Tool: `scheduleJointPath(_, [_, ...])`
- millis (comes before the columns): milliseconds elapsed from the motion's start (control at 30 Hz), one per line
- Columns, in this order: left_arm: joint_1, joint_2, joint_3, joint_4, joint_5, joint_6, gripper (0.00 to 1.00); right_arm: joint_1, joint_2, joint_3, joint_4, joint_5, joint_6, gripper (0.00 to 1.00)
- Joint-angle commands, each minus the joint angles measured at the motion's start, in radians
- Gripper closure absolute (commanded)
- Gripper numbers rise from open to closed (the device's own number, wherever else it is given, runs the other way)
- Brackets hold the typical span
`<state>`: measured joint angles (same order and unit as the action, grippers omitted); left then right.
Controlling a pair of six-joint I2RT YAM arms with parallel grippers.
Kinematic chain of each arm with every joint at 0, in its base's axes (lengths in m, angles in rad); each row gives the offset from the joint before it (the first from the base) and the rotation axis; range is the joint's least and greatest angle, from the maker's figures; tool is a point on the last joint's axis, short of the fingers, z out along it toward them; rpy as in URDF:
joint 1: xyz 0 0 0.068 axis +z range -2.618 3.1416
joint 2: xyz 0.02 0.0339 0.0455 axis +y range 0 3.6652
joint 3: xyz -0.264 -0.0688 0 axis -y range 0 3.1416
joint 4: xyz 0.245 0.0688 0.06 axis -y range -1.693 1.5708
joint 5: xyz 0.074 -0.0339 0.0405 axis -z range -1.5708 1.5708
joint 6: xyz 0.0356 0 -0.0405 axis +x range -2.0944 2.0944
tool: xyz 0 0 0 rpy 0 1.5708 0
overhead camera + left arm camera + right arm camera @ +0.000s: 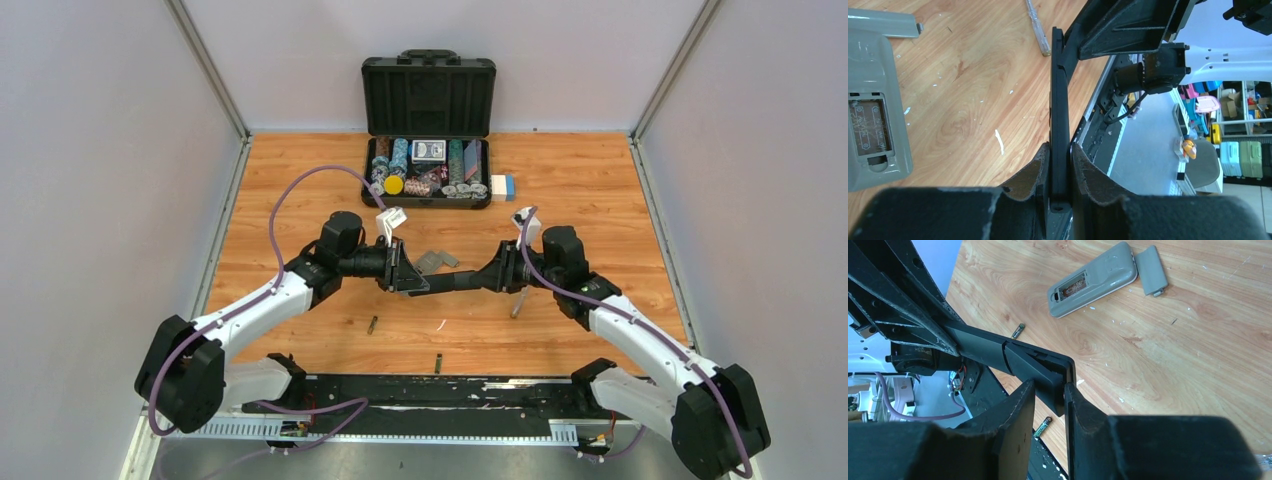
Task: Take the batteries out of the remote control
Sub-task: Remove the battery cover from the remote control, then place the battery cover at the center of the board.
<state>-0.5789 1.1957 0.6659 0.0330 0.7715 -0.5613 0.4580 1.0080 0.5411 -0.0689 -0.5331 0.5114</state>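
A long black remote control (448,281) hangs above the table, held between both arms. My left gripper (410,274) is shut on one end of it, and the left wrist view shows the remote control (1060,110) edge-on between the pads, with the left gripper (1060,150) tight on it. My right gripper (1049,388) has its fingers closed against the other end of the remote control (1023,360), where a back panel stands slightly raised. Two batteries lie on the wood, one (372,324) (1018,330) by the left arm and one (438,362) (1043,426) by the near edge.
A grey remote (1093,286) with its battery bay open and bare lies behind the grippers, its grey cover (1152,270) beside it. A screwdriver (1038,27) lies near the right arm. An open black poker-chip case (428,170) stands at the back.
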Motion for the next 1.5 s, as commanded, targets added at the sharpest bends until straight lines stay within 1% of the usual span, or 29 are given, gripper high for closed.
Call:
scheduleJointPath(0, [-0.004, -0.004, 0.011, 0.041, 0.057, 0.006, 1.0, -0.013, -0.013, -0.008, 0.006, 0.05, 0.005, 0.93])
scheduleJointPath(167, [-0.002, 0.018, 0.018, -0.014, 0.009, 0.031, 1.0, -0.016, -0.025, 0.001, 0.009, 0.025, 0.008, 1.0])
scheduleJointPath(433, [-0.001, 0.05, 0.009, -0.059, -0.066, 0.041, 1.0, -0.019, -0.085, -0.008, -0.014, 0.016, -0.004, 1.0])
scheduleJointPath(567, [0.001, 0.047, 0.017, -0.112, -0.127, 0.065, 1.0, -0.019, -0.085, -0.024, -0.052, -0.031, -0.01, 1.0])
scheduleJointPath(767, [0.003, 0.051, 0.019, -0.115, -0.137, 0.066, 1.0, -0.017, -0.082, -0.078, -0.068, -0.146, 0.046, 1.0])
scheduleJointPath(900, [0.004, 0.041, 0.02, -0.12, -0.168, 0.065, 1.0, -0.011, -0.074, -0.12, -0.094, -0.165, 0.079, 1.0])
scheduleJointPath(1000, [0.004, 0.032, 0.021, -0.118, -0.179, 0.06, 1.0, 0.001, -0.038, -0.142, -0.1, -0.19, 0.087, 1.0])
scheduleJointPath(1267, [0.004, 0.036, 0.017, -0.097, -0.15, 0.041, 1.0, 0.046, 0.086, -0.182, -0.091, -0.115, 0.093, 1.0])
scheduleJointPath(1400, [0.004, 0.036, 0.008, -0.091, -0.138, 0.037, 1.0, 0.066, 0.118, -0.174, -0.101, -0.072, 0.089, 1.0])
scheduleJointPath(1467, [0.004, 0.038, 0.002, -0.085, -0.126, 0.032, 1.0, 0.079, 0.122, -0.168, -0.11, -0.042, 0.088, 0.98])
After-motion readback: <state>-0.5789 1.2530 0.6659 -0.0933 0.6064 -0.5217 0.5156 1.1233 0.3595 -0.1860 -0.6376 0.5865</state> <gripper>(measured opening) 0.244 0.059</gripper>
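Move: The battery cover, at the free end of the black remote, is pinched by the right fingers, its middle about 4 cm to their left; from the left hand it is some 10 cm to the right and 2 cm lower. The clear table spot the cover goes to is about 9 cm back, 2 cm left and 13 cm below the right hand. The front battery lies roughly 12 cm back and 10 cm left, the screwdriver 8 cm right and 1 cm ahead, both on the table. Up a little first, about 1.5 cm, the right fingers snapping nearly shut on the cover as it comes free of the black remote; then back some 9 cm and down about 11 cm, tipping some 25 degrees nose-down, carrying the cover to the bare wood near the front edge. The left hand keeps its grip on the remote and sinks about 5 cm, fingertips dipping. ##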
